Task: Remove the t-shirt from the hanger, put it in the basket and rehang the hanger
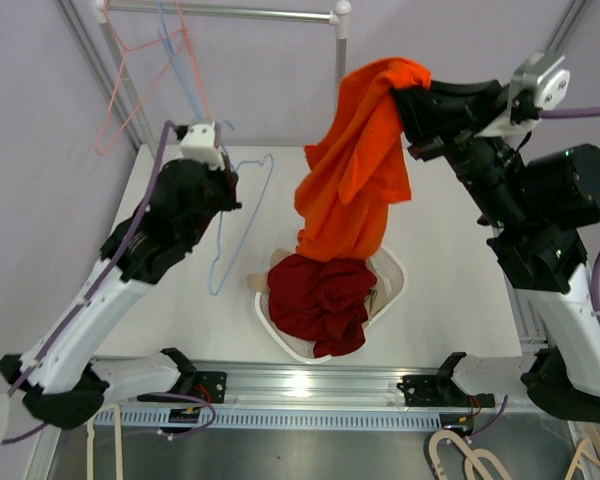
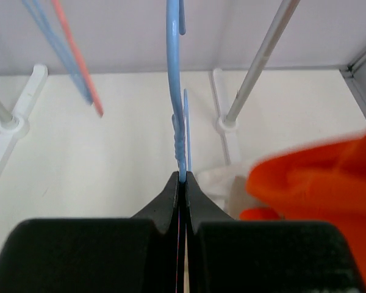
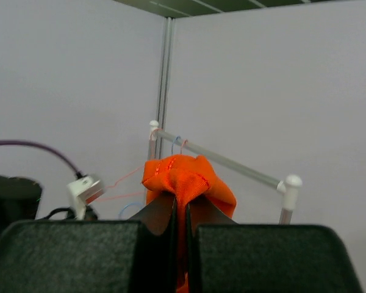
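Observation:
My right gripper (image 1: 408, 100) is shut on the orange t-shirt (image 1: 355, 170) and holds it high, its hem hanging down to the basket. In the right wrist view the shirt (image 3: 186, 177) bunches out above the shut fingers (image 3: 158, 210). My left gripper (image 1: 225, 175) is shut on the bare light blue hanger (image 1: 242, 215), which hangs off it over the table. In the left wrist view the hanger (image 2: 175, 91) rises from the shut fingertips (image 2: 171, 189), and the orange shirt (image 2: 317, 177) shows blurred at the right. The shirt is off the hanger.
A white basket (image 1: 388, 290) at the table's front middle holds dark red clothes (image 1: 320, 300). A rail (image 1: 230, 12) at the back carries a pink hanger (image 1: 120, 90) and a blue hanger (image 1: 185, 70). Rack posts stand at the back left and near the back middle.

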`<action>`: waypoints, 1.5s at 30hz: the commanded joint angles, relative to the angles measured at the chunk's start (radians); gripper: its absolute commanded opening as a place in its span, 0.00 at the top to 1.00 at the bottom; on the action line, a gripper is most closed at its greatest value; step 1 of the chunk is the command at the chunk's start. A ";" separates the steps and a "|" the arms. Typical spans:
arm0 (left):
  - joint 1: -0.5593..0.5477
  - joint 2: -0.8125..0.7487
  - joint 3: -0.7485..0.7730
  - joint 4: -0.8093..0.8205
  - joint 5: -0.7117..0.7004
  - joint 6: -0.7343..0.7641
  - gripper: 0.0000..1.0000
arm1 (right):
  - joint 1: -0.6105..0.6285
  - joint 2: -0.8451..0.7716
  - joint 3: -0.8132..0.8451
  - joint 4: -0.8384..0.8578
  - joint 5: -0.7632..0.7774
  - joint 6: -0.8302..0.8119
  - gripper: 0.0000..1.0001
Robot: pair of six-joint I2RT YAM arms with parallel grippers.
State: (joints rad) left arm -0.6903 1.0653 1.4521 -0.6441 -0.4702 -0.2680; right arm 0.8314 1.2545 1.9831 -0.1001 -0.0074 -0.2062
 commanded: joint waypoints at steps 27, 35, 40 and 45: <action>0.255 0.788 0.952 0.300 -0.055 0.254 0.99 | 0.247 -0.235 -1.300 -0.085 0.250 0.869 1.00; 0.354 0.860 0.958 0.426 0.139 0.221 0.99 | 0.298 -0.132 -1.411 -0.050 0.276 0.945 1.00; 0.370 0.892 0.990 0.471 0.171 0.222 0.99 | 0.313 -0.055 -1.492 0.028 0.250 0.996 1.00; 0.382 0.910 0.999 0.511 0.191 0.233 0.99 | 0.319 0.043 -1.469 0.028 0.251 0.989 1.00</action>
State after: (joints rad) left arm -0.3176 1.9682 2.3886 -0.2302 -0.3267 -0.0360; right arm 1.1465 1.2354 0.5369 0.0193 0.2272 0.7563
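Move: The left hand grips the empty blue hanger; the bare stretch of rail it is being taken to lies about 34 cm ahead, 2 cm left and 18 cm up. On the rail, the nearest pink hanger hangs some 12 cm left of that spot, and the rail's right end is about 22 cm right of it. The right hand holds the orange t-shirt high: the basket's middle is level fore-and-aft, 7 cm left and 64 cm below, the dark red shirt in it about 3 cm back, 9 cm left, 62 cm below. Straight down, some 60 cm, the right hand lowers the still-gripped orange t-shirt into the basket, drifting a little left and back as its fingers swing from pointing up to pointing down. Meanwhile the left hand carries the hanger forward about 27 cm to the rail, climbing early, dipping slightly, then going level, its fingertips tilting up and turning slightly counter-clockwise; both grips stay shut. ##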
